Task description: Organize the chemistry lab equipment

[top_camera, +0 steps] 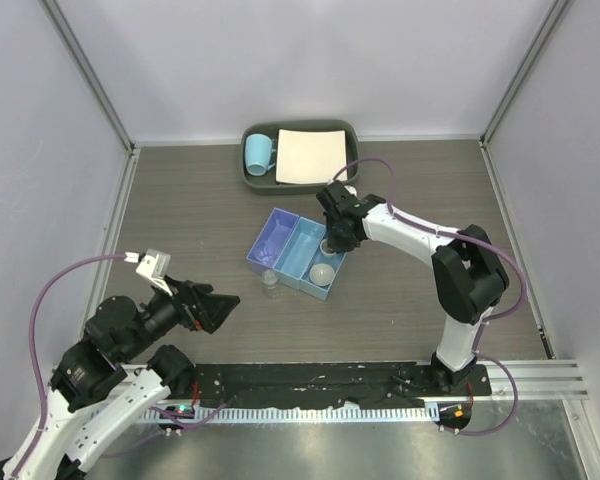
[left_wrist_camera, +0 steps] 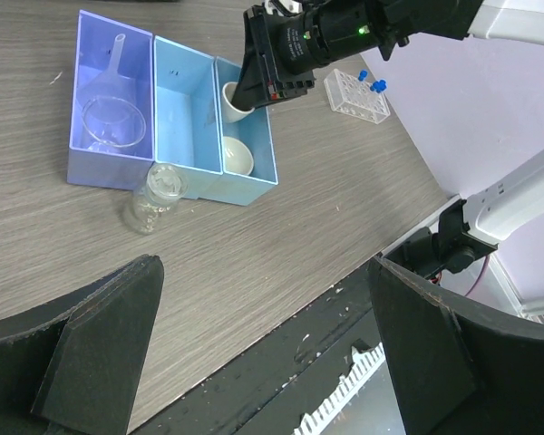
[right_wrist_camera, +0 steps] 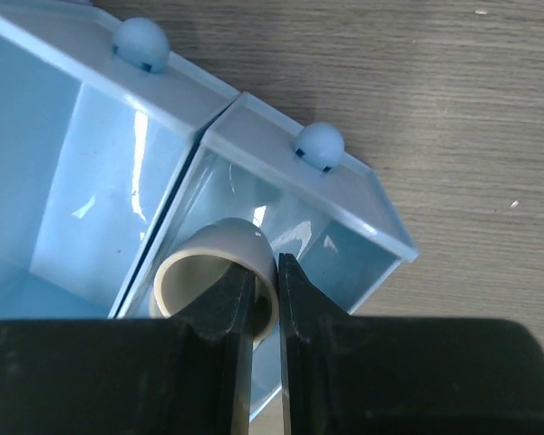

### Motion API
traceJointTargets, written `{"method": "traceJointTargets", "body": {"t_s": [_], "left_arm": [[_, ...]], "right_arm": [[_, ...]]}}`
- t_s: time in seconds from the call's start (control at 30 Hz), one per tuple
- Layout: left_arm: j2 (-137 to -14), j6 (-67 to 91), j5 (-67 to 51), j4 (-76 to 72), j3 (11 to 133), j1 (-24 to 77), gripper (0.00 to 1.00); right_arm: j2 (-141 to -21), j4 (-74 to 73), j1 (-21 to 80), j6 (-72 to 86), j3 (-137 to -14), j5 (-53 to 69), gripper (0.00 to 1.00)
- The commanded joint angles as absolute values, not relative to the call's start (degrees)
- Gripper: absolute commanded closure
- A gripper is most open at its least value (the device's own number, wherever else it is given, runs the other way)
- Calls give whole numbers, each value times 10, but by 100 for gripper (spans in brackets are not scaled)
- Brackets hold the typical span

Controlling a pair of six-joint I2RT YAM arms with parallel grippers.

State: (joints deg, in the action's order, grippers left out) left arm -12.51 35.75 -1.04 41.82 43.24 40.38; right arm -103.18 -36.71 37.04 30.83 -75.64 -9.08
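The blue three-compartment box (top_camera: 298, 250) (left_wrist_camera: 185, 109) (right_wrist_camera: 82, 181) lies mid-table. My right gripper (top_camera: 332, 243) (right_wrist_camera: 277, 272) is shut on the rim of a small white dish (right_wrist_camera: 208, 263) (left_wrist_camera: 233, 101), holding it tilted over the box's right-hand compartment. A second white dish (top_camera: 322, 272) (left_wrist_camera: 237, 156) rests in that same compartment. The small clear bottle (top_camera: 270, 284) (left_wrist_camera: 152, 198) sits on the table against the box's near side. Beyond the right arm stands the clear tube rack (left_wrist_camera: 355, 93) with blue-capped tubes (left_wrist_camera: 372, 84). My left gripper (top_camera: 220, 305) (left_wrist_camera: 263, 344) is open and holds nothing, near the front edge.
A clear funnel (left_wrist_camera: 113, 109) lies in the box's left compartment. At the back, a dark grey tray (top_camera: 298, 128) holds a light-blue mug (top_camera: 259, 152) and a white sheet (top_camera: 310, 155). Walls close in the table on three sides.
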Motion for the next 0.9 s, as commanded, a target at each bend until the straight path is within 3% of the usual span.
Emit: {"method": "traceJointTargets", "body": {"t_s": [0.0,0.3,0.47,0.57,0.87], "left_arm": [[-121,359,11,405,433,410,0],[-122,359,11,405,434,412,0],[-126,359,12,406,433,412,0],[-129,359,12,406,434,412,0],[-131,359,16,406,434,412,0]], "right_arm": [[-1043,-350,358,297,-783,-99,99],[-1079,-340,342,286,-780,-93,96],[-1081,-341,341,282,-787,-102,71],[-1076,-349,340,279,-794,-109,63],[-1051,-379,340,268,-809,-135,61]]}}
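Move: The right hand holds the small white cup just above the far end of the organizer box's right light-blue compartment. The spot for it lies about 2 cm ahead, 1 cm right and 4 cm down. The white bowl sits in the same compartment, some 6 cm back and 1 cm left of the hand; the glass bottle stands about 7 cm back and 12 cm left. From the left hand that spot is roughly 21 cm ahead, 20 cm right and 24 cm below. With the small cup still pinched, the right hand presses on down into the compartment, about 2 cm lower while easing forward and right. There it stops sinking, and the fingers part to a bit over a third open, letting go of the cup; the open hand then creeps slightly up, still drifting forward and right, its tilt hardly changing. ##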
